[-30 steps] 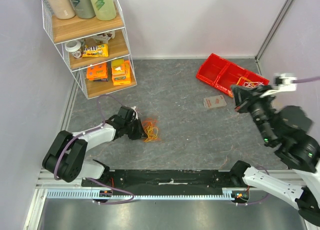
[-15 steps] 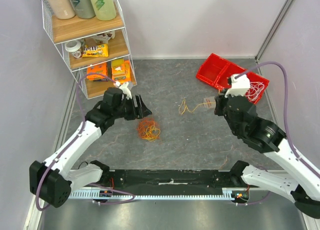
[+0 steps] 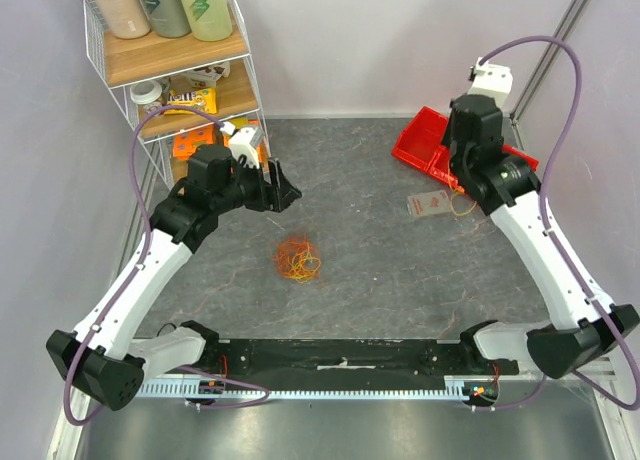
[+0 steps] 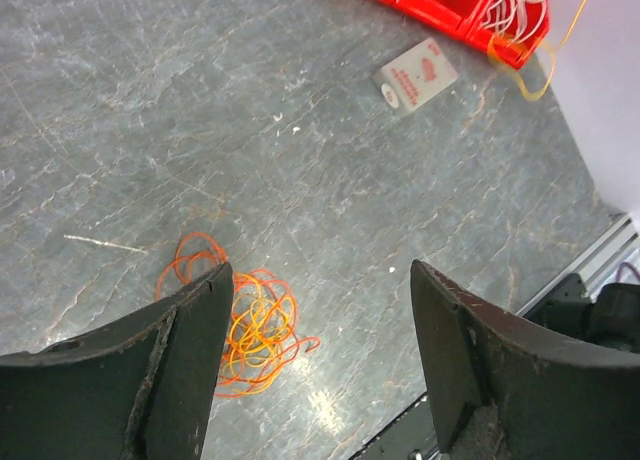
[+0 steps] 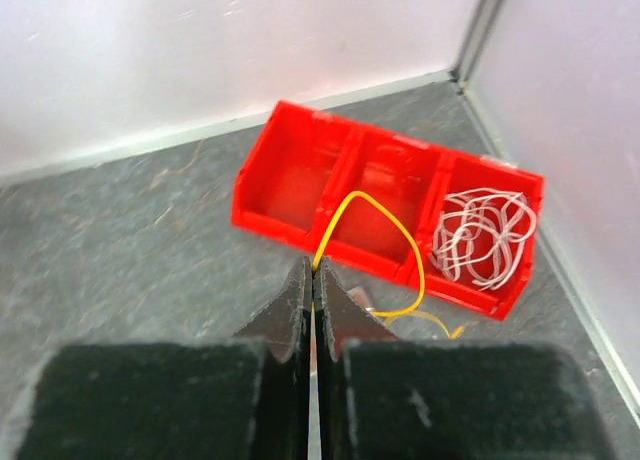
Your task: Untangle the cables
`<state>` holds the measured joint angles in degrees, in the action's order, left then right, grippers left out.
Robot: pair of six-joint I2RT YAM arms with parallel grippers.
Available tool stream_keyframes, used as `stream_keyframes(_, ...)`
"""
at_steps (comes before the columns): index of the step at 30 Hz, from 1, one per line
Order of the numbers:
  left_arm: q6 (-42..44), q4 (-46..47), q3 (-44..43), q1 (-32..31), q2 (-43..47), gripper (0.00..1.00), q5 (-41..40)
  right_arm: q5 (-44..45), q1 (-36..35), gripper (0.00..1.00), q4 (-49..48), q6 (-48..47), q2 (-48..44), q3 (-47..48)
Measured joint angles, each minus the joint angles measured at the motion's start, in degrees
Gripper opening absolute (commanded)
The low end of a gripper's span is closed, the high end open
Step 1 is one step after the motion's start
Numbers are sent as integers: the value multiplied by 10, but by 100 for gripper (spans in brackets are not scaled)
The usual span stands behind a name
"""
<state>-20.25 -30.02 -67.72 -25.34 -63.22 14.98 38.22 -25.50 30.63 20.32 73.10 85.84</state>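
Note:
A fist-sized tangle of orange and yellow cables (image 3: pixel 297 260) lies on the grey table (image 3: pixel 370 270); in the left wrist view the tangle (image 4: pixel 250 325) sits partly behind my left finger. My left gripper (image 3: pixel 285 193) (image 4: pixel 318 270) hangs open above and behind it, holding nothing. My right gripper (image 5: pixel 314 267) is shut on a single yellow cable (image 5: pixel 400 230), which loops over the middle of the red bin (image 5: pixel 300 220) and trails down beside it (image 3: pixel 462 204). White cables (image 5: pixel 485 238) lie coiled in the bin's right compartment.
A small printed card (image 3: pixel 428 204) lies on the table just in front of the red bin (image 3: pixel 425 140). A wire shelf (image 3: pixel 190 100) with bottles and snack packs stands at the back left. Walls close in the back and both sides.
My left gripper has opened and risen off the tangle, leaving it on the table. My right arm has pulled a yellow cable away to the right and brought it over the red bin.

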Motion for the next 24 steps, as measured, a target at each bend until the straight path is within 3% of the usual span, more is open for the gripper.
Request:
stream_keyframes(10, 23, 0, 63, 2, 10, 77, 7, -46, 130, 0, -18, -11, 94, 111)
stream_keyframes(24, 23, 14, 72, 2, 59, 77, 16, -22, 168, 0, -70, -64, 255, 145)
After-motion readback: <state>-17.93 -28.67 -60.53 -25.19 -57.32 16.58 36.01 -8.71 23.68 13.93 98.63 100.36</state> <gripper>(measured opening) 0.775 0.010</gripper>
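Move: Ahead and to the right of the right hand, which already holds the yellow cable dangling, the red tray's middle compartment lies about 13 cm farther out, 8 cm right and 35 cm lower. The white cable, in the tray's right compartment, is some 10 cm to the right of that and 5 cm nearer; the flat card on the table is about 8 cm left and 9 cm nearer. From the left hand, the middle compartment is roughly 20 cm ahead, 38 cm right and 27 cm below. Carrying the still-pinched yellow cable forward about 13 cm and some 9 cm to the right, the right hand brings it over the tray's middle compartment, first rising slightly, then sinking about 8 cm from that peak while turning some 15 degrees clockwise. Its fingers stay shut. The left hand, open and empty, dips about 4 cm, comes partly back up and eases back 2 cm. ##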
